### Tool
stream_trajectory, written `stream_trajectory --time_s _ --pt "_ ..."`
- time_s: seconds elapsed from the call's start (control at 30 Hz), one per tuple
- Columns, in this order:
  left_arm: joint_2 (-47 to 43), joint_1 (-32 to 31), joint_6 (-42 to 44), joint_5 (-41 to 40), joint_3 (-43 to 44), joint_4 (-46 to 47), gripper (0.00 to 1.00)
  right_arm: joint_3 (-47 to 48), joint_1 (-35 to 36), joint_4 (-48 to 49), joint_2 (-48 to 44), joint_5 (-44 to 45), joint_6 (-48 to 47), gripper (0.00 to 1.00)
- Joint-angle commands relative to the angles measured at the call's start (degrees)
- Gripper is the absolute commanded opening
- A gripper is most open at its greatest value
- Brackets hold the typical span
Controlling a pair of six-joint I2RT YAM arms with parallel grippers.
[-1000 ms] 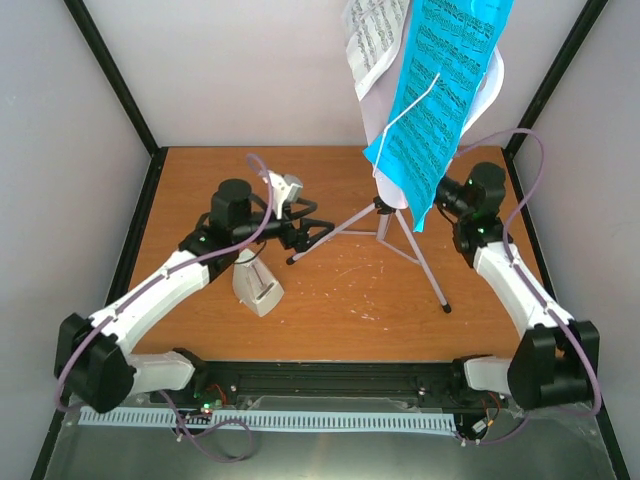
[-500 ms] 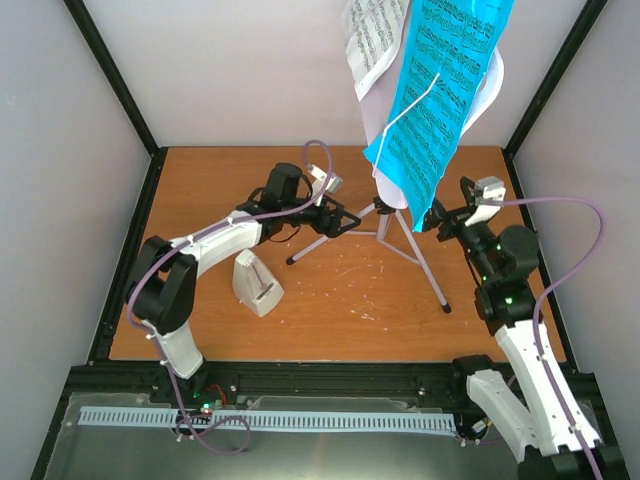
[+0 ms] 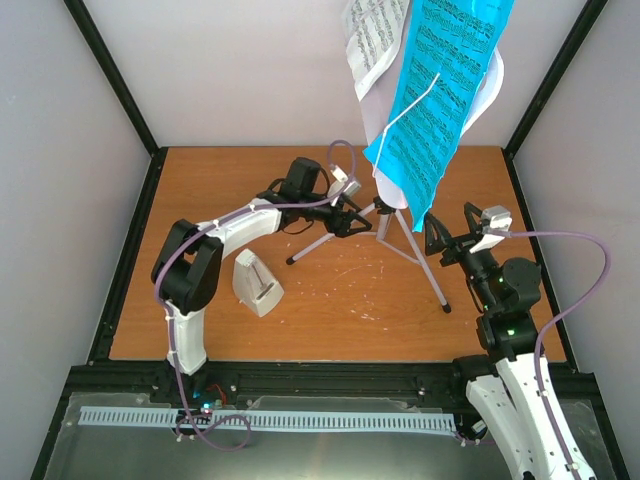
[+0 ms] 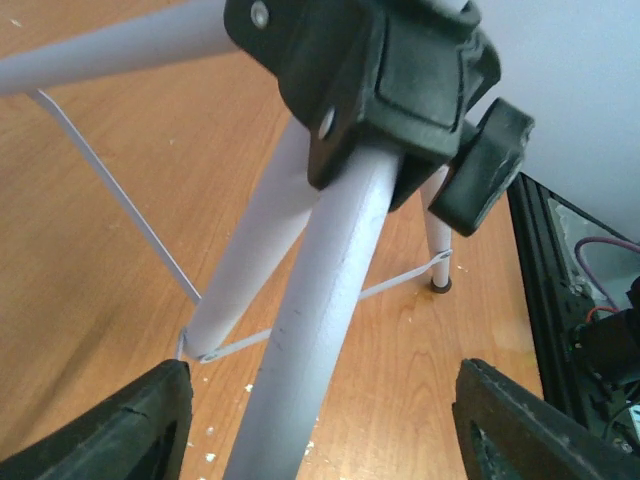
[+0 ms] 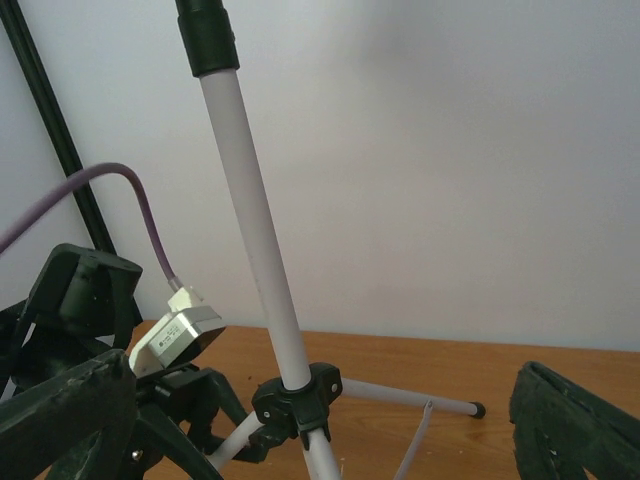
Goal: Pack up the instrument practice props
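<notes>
The white music stand stands on its tripod mid-table, carrying blue sheet-music pages and white pages high up. My left gripper is at the tripod's black hub. It is open, with one white leg between the jaws and a gap on each side. My right gripper is open and empty, to the right of the stand and facing its pole. The white metronome sits apart at the front left.
Black frame posts and pale walls close in the wooden table. The tripod's right leg ends at a black foot near my right arm. Thin braces link the legs. A purple cable loops off my right wrist.
My left arm has stretched right from beside the metronome to the tripod hub, its jaws narrowing a little. My right arm has pulled back toward the front edge and turned to face the stand.
</notes>
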Motion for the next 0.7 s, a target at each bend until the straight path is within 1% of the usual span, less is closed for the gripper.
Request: stream_trajectory --time_s 0.0,0.13,0.3,0.43,0.67 --pt "0.78 -0.69 3.63 2.88 2.64 -1.15 0.69 -0.82 0.01 0.62 -0.28 1.63 1.26 1.00" --pt "1.18 -0.82 3.77 3.41 2.99 -0.71 0.61 -1.08 0.01 1.29 0.02 1.56 2.07 1.00" --pt "1.80 -1.13 4.05 4.35 3.43 -0.25 0.54 -1.18 0.01 0.98 -0.07 1.51 2.30 1.00" --pt "2.25 -1.42 4.34 4.66 4.42 -0.34 0.45 -1.25 0.01 0.61 -0.28 1.54 2.35 1.00" --pt "2.09 -2.06 4.34 3.59 3.85 0.41 0.28 -1.13 0.01 -0.18 -0.86 2.13 2.68 1.00"
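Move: The music stand leg stands just off the left fingertips, about 3 cm to the right and level with them. The stand hub is some 4 cm ahead, 6 to the right and 3 above. The metronome stands about 23 cm to the left and 12 back, roughly 10 below. From the right hand, the leg is about 12 cm ahead, 15 left and 15 below. The left hand eases under 1 cm right and slightly down, closing its fingers around the music stand leg. ##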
